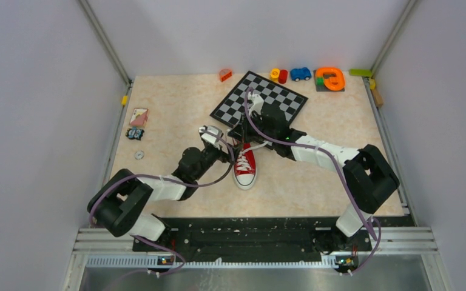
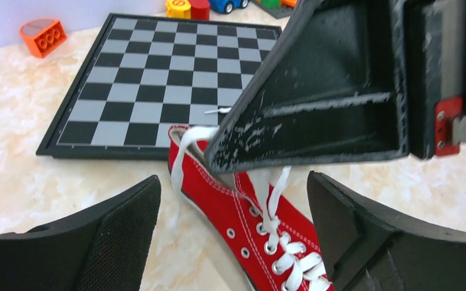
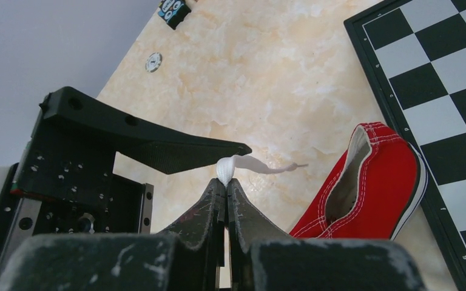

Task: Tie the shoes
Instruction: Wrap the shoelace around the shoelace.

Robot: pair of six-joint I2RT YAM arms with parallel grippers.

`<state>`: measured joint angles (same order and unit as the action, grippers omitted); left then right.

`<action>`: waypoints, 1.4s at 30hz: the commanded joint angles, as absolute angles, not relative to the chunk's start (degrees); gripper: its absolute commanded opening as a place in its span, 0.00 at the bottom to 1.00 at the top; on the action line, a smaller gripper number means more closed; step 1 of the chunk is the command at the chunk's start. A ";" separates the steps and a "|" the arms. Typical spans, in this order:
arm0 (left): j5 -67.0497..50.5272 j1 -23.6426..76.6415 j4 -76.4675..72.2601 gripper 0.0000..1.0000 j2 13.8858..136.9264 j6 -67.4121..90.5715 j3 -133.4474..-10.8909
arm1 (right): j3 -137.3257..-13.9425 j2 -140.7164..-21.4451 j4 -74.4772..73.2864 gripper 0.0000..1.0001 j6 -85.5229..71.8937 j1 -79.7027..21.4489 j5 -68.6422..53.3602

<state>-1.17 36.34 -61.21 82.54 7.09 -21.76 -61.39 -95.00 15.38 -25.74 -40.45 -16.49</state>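
A single red shoe (image 1: 244, 167) lies mid-table, its white toe cap toward the arms and its heel near the chessboard (image 1: 260, 100). My left gripper (image 2: 233, 236) is open, its fingers (image 2: 103, 242) wide either side of the shoe (image 2: 230, 206) and its laced eyelets, holding nothing. My right gripper (image 3: 226, 185) is shut on a white lace (image 3: 226, 171) whose free end trails toward the shoe's heel (image 3: 376, 182). In the left wrist view the right gripper (image 2: 327, 91) hangs over the shoe's opening, with a lace loop (image 2: 185, 151) draped beside the heel.
The chessboard (image 2: 158, 79) lies just behind the shoe. Along the back edge sit an orange brick (image 1: 225, 74), stacking rings (image 1: 278, 74), a blue car (image 1: 300, 73) and an orange toy (image 1: 330, 79). At the left are a card (image 1: 138, 116) and a washer (image 1: 139, 155).
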 commanded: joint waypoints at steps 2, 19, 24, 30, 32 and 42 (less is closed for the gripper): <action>-3.66 35.87 -61.69 0.89 84.07 5.71 -25.31 | -61.24 -92.37 18.11 0.00 -26.16 -39.98 -17.47; -11.39 33.73 -70.47 0.11 90.41 2.78 -24.33 | -61.17 -91.54 17.80 0.00 -26.14 -39.97 -17.06; -12.90 33.42 -69.00 0.00 89.12 1.99 -23.62 | -61.17 -91.49 17.84 0.00 -26.14 -39.97 -17.01; -12.96 33.43 -63.50 0.00 87.02 1.67 -24.18 | -60.30 -90.63 17.75 0.11 -25.89 -39.90 -14.93; -13.47 33.42 -59.07 0.00 86.24 0.63 -25.45 | -59.28 -89.35 17.71 0.33 -25.64 -39.82 -13.27; -15.06 33.42 -45.33 0.00 84.35 -2.83 -29.97 | -47.32 -75.40 8.72 0.64 -28.90 -36.35 3.37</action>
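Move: The shoelace, held bunched in the right fingers, hangs just by the left hand: the part to pinch lies about 1 cm ahead, 1 cm right and 2 cm below it. The shoe's middle is some 1 cm back, 3 cm right and 10 cm below the left hand; the chessboard's middle is 15 cm ahead, 8 cm right, 15 below. From the right hand, that pinch spot is roughly 3 cm straight below. Left sinks about 3 cm, shutting on the shoelace; then the right opens, releases it and withdraws 6 cm right. ##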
